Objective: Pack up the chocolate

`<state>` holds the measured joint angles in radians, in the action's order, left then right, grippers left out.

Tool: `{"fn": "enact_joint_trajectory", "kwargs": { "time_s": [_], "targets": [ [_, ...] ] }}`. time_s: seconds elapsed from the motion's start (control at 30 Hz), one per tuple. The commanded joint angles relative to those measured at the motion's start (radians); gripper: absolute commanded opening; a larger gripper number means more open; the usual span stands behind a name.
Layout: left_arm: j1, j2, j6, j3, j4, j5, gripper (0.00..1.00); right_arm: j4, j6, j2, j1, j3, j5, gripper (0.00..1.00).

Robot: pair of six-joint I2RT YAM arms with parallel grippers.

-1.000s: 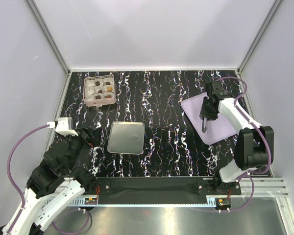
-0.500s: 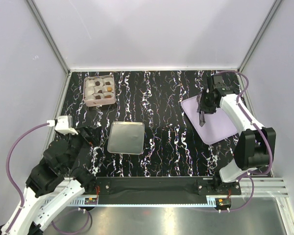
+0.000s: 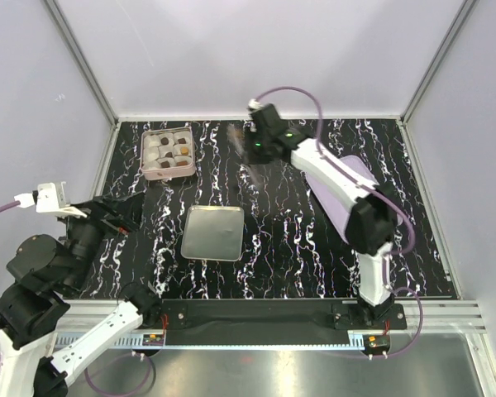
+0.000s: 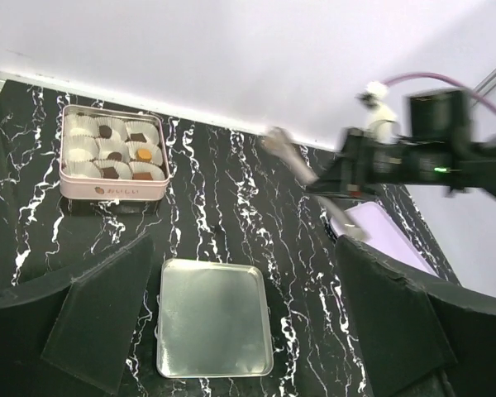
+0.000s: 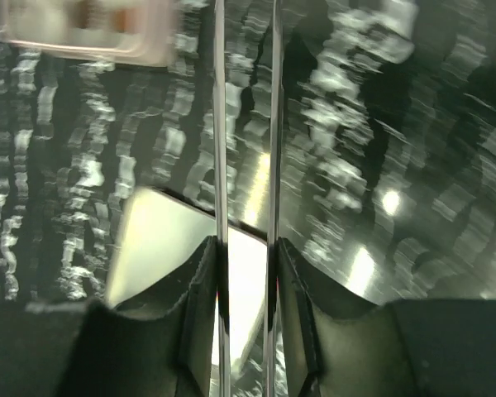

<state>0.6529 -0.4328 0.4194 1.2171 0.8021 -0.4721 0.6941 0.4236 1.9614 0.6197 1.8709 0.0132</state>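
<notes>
The chocolate (image 3: 183, 151) lies as small dark lumps, one tan-gold (image 4: 144, 154), in white paper cups inside a pink tin (image 3: 169, 174) at the back left; the tin also shows in the left wrist view (image 4: 74, 186). My right gripper (image 3: 259, 151) is at the back middle, right of the tin, shut on thin metal tongs (image 5: 218, 124) whose two blades run up between its jaws (image 5: 246, 248). The tongs look blurred in the left wrist view (image 4: 302, 169). My left gripper (image 3: 116, 211) is open and empty, raised at the left, looking over the table (image 4: 248, 322).
A flat silver tray (image 3: 212, 232) lies on the black marbled table in the middle, under the left wrist view (image 4: 215, 318) and below the tongs (image 5: 149, 240). A lavender mat (image 3: 360, 172) lies at the right, partly under the right arm. White walls surround the table.
My right arm has swung from over the lavender mat to the back middle, towards the tin, carrying the tongs. My left arm has drawn back to the left and risen.
</notes>
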Motion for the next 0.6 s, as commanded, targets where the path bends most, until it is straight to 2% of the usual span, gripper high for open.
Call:
{"fn": "enact_joint_trajectory", "kwargs": {
  "time_s": [0.0,0.13,0.27,0.4,0.57],
  "targets": [
    [-0.001,0.005,0.01,0.009,0.031,-0.003,0.99,-0.097,-0.012,0.128,0.092,0.189,-0.001,0.37],
    [-0.001,0.037,0.022,-0.027,0.022,0.007,0.99,-0.198,-0.011,0.275,0.153,0.353,0.037,0.36],
    [-0.001,0.054,0.027,-0.044,0.032,0.009,0.99,-0.376,-0.054,0.39,0.205,0.396,0.071,0.36],
    [-0.001,0.068,0.022,-0.054,0.046,0.006,0.99,-0.442,-0.105,0.478,0.248,0.467,0.106,0.37],
    [-0.001,0.094,0.018,-0.064,0.055,-0.011,0.99,-0.493,-0.068,0.58,0.262,0.565,0.145,0.38]
  ]
}}
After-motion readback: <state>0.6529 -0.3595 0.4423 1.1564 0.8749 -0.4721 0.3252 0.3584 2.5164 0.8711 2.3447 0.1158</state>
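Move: The chocolate box lies about 31 cm to the right hand's left and 14 cm farther out, some 17 cm below it. The silver tray is about 13 cm left and 15 cm back of this hand; the lilac tray stands some 33 cm to its right and 3 cm back. From the left hand, the box is about 39 cm ahead, 6 cm left and 38 cm below. Still gripping the metal tongs, with a chocolate seemingly at their far end, the right hand sweeps some 23 cm left towards the box, level at first, then sinking about 6 cm as it slows. The wrist turns about 20 degrees counter-clockwise and tips up a little, bringing the tongs' far end over the box. The open left hand sinks about 3 cm, holding nothing. ##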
